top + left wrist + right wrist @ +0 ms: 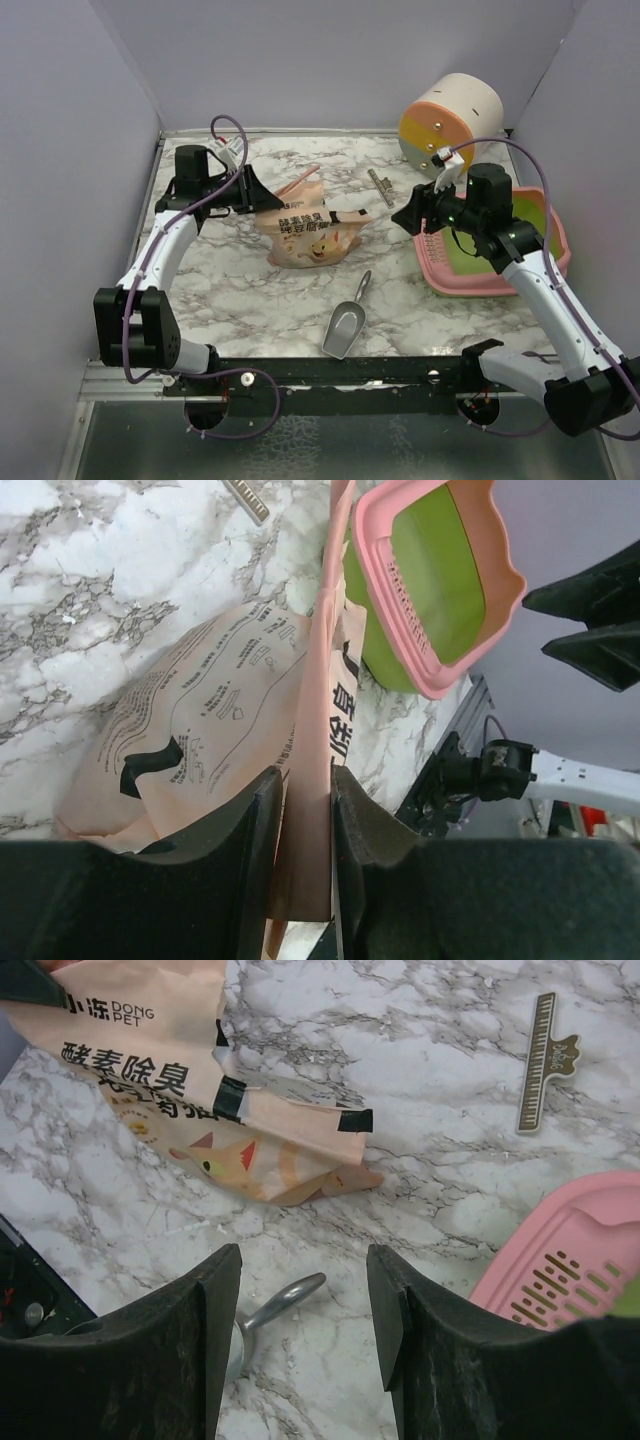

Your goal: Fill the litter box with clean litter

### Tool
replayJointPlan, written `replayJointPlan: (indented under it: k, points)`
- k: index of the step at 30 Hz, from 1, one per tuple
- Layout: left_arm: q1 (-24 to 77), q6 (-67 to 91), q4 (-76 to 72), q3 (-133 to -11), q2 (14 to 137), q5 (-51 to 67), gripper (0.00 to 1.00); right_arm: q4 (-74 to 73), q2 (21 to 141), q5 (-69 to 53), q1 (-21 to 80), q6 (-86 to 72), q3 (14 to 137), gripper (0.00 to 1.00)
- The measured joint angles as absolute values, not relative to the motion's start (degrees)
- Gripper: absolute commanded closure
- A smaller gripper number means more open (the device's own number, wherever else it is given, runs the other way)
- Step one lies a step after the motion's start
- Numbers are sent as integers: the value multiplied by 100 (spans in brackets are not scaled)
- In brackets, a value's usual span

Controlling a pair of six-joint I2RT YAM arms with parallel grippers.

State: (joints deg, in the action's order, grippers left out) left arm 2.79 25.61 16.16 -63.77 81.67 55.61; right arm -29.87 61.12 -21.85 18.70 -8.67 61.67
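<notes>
The litter box (470, 285), a pink tray with a lime-green inside, sits at the right of the table, and its floor looks bare (440, 590). The clean litter is out of view. A tan paper bag (310, 238) with a cartoon face stands upright at the table's middle. My left gripper (262, 195) is at the bag's left end, and its pads press the bag's folded top edge (305, 780) from both sides. My right gripper (408, 218) hovers open between bag and litter box. Only marble and the scoop handle show between its fingers (303, 1260).
A silver scoop (345, 325) lies on the marble in front of the bag. A tan bag clip (380, 185) rests behind the bag. A round cream drum (450, 125) with orange and yellow bands stands at the back right, behind the litter box. Purple walls close in three sides.
</notes>
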Motion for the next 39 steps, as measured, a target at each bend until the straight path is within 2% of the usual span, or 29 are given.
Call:
replayJointPlan:
  k: [6, 10, 21, 32, 39]
  points:
    - [561, 2193, 1052, -6112, 7360, 5048, 83, -2985, 6399, -2486, 1870, -873, 6169, 50]
    - [991, 1793, 392, -5465, 6453, 4344, 100, -2993, 6845, -2777, 1870, -875, 6178, 49]
    - [1476, 663, -1090, -3896, 5162, 2926, 100, -2899, 7675, -3323, 1870, -982, 6263, 48]
    - [1549, 325, -2832, -2598, 4233, 2733, 100, -2904, 9188, -3481, 1881, -808, 7797, 42]
    - [1551, 148, -3341, -2268, 4042, 2648, 100, -2685, 9568, -3857, 1881, -377, 7719, 42]
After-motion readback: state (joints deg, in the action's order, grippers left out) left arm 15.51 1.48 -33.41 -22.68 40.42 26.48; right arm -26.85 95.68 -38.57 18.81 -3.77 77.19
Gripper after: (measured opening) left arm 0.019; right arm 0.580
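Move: The left end of the bag's top edge already lies between my left hand's half-open fingers; the bag's middle is about 3 cm ahead, 7 cm to the right and 10 cm below them. From my right hand, the bag mouth's right corner lies some 7 cm ahead, 7 cm left and 8 cm lower. From the same hand, the scoop lies about 3 cm back and 11 cm left, and the ruler-like clip some 21 cm ahead and 4 cm left, both roughly 19 cm below. I shut my left fingers on the bag's top edge while lifting about 5 cm, then draw it back towards me some 6 cm, rolling the wrist roughly 70 degrees so the hand levels out. Meanwhile my right hand sinks and slides left, then reaches forward about 7 cm and dips again, open fingers tipping down around the bag mouth's right corner. ##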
